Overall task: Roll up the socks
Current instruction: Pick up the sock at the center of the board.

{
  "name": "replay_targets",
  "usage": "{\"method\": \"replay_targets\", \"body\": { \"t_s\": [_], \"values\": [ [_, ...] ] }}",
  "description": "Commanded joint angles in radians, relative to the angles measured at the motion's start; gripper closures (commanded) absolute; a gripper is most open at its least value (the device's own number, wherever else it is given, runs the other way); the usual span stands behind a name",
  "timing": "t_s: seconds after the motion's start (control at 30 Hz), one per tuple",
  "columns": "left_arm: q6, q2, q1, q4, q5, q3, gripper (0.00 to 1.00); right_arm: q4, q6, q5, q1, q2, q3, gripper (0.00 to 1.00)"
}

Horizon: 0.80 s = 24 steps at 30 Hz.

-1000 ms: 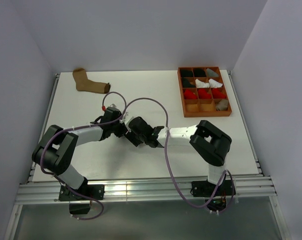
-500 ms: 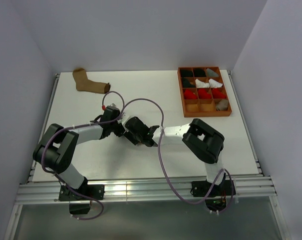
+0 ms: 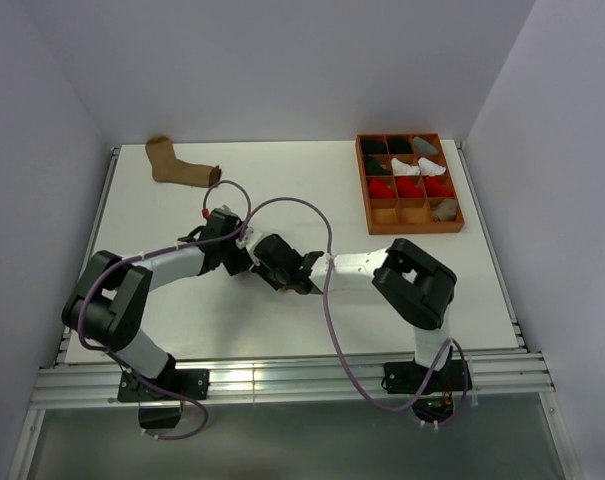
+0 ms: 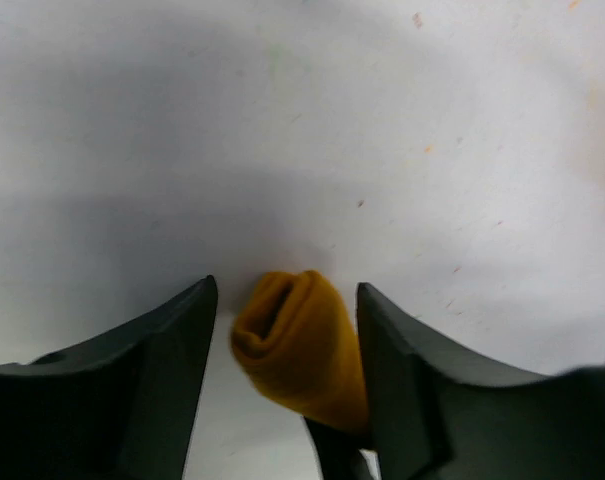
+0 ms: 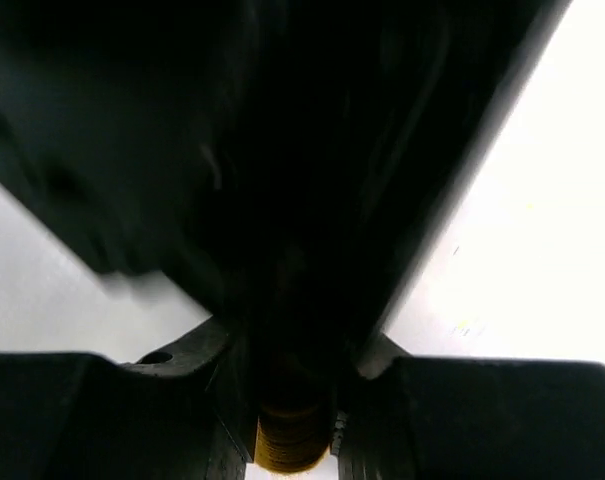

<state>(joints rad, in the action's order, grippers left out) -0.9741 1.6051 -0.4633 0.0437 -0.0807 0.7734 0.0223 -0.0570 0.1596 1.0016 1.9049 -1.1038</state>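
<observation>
A rolled mustard yellow sock (image 4: 300, 345) lies on the white table between my left gripper's (image 4: 286, 300) fingers. Those jaws stand open: the sock touches the right finger (image 4: 422, 390) and a gap shows beside the left finger (image 4: 152, 385). In the right wrist view the same sock (image 5: 292, 440) fills the narrow gap of my right gripper (image 5: 292, 400), which is shut on it. From above, the left gripper (image 3: 240, 255) and right gripper (image 3: 265, 260) meet nose to nose at mid-table and hide this sock. A light brown sock (image 3: 180, 165) lies flat at the back left.
An orange compartment tray (image 3: 363, 185) at the back right holds black, white, red and grey rolled bundles. Purple cables loop over both arms near the grippers. The left gripper's body darkens most of the right wrist view.
My left gripper's jaws have widened around the mustard sock. The right gripper's jaws have closed onto it, and the right arm has shifted a little toward the left gripper.
</observation>
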Motion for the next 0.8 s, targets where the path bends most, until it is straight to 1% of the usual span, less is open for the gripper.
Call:
{"method": "replay_targets", "body": {
  "t_s": [0.0, 0.1, 0.17, 0.23, 0.27, 0.33, 0.37, 0.43, 0.47, 0.5, 0.53, 0.57, 0.63, 0.67, 0.7, 0.77],
  "values": [
    [0.057, -0.063, 0.046, 0.149, 0.056, 0.038, 0.33, -0.131, 0.040, -0.094, 0.005, -0.041, 0.082, 1.00],
    [0.084, -0.100, 0.107, 0.218, 0.076, 0.085, 0.28, -0.124, 0.055, -0.098, -0.006, -0.111, 0.122, 1.00],
    [0.104, -0.146, 0.136, 0.255, 0.076, 0.122, 0.26, -0.127, 0.055, -0.100, -0.018, -0.167, 0.150, 1.00],
    [0.130, -0.201, 0.175, 0.309, 0.128, 0.151, 0.24, -0.130, 0.081, -0.101, -0.043, -0.210, 0.169, 1.00],
    [0.136, -0.220, 0.187, 0.324, 0.139, 0.161, 0.23, -0.127, 0.092, -0.126, -0.055, -0.257, 0.177, 1.00],
    [0.155, -0.282, 0.224, 0.373, 0.159, 0.176, 0.21, -0.119, 0.105, -0.155, -0.105, -0.308, 0.196, 1.00],
    [0.164, -0.306, 0.236, 0.389, 0.165, 0.179, 0.21, -0.114, 0.114, -0.179, -0.125, -0.364, 0.203, 1.00],
    [0.193, -0.379, 0.268, 0.422, 0.165, 0.184, 0.20, -0.102, 0.121, -0.192, -0.187, -0.423, 0.222, 1.00],
    [0.202, -0.407, 0.276, 0.433, 0.177, 0.184, 0.20, -0.093, 0.129, -0.193, -0.207, -0.485, 0.229, 1.00],
    [0.221, -0.465, 0.287, 0.442, 0.193, 0.184, 0.20, -0.076, 0.131, -0.184, -0.224, -0.518, 0.237, 1.00],
    [0.235, -0.496, 0.288, 0.452, 0.206, 0.179, 0.20, -0.065, 0.135, -0.174, -0.262, -0.550, 0.252, 1.00],
    [0.247, -0.528, 0.293, 0.453, 0.222, 0.175, 0.20, -0.055, 0.140, -0.161, -0.280, -0.611, 0.259, 1.00],
    [0.288, -0.615, 0.298, 0.453, 0.234, 0.161, 0.18, -0.025, 0.140, -0.117, -0.317, -0.668, 0.278, 1.00],
    [0.302, -0.646, 0.299, 0.455, 0.242, 0.153, 0.18, -0.025, 0.141, -0.098, -0.358, -0.710, 0.282, 1.00],
    [0.331, -0.704, 0.301, 0.453, 0.246, 0.141, 0.18, 0.003, 0.141, -0.080, -0.379, -0.727, 0.277, 1.00],
    [0.359, -0.761, 0.301, 0.458, 0.269, 0.132, 0.17, -0.013, 0.144, -0.002, -0.446, -0.736, 0.256, 1.00]
  ]
}}
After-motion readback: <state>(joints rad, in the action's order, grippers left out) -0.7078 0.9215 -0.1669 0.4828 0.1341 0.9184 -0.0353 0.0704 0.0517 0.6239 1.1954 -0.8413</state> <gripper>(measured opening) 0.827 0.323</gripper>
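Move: The mustard sock is already pinched in my right hand. The empty middle front compartment of the wooden box is about 20 cm ahead and 41 cm right of that hand, roughly level with it; the red socks are some 8 cm farther out, and the rolled grey-brown sock is about 9 cm right of that compartment. From my half-open left hand, the mustard sock's end is about 2 cm to the right and 1 cm below. The same compartment is 20 cm ahead and 41 cm right of it. Keeping my pinch on the mustard sock, I draw my right hand back and to the right, low over the table. Then I swing it steeply up, right and forward towards the box, ending about 15 cm right and 17 cm higher, the wrist turning some 20 degrees clockwise. My left hand opens wider and clears away to the left, then climbs about 20 cm, its fingers tipping upward. ##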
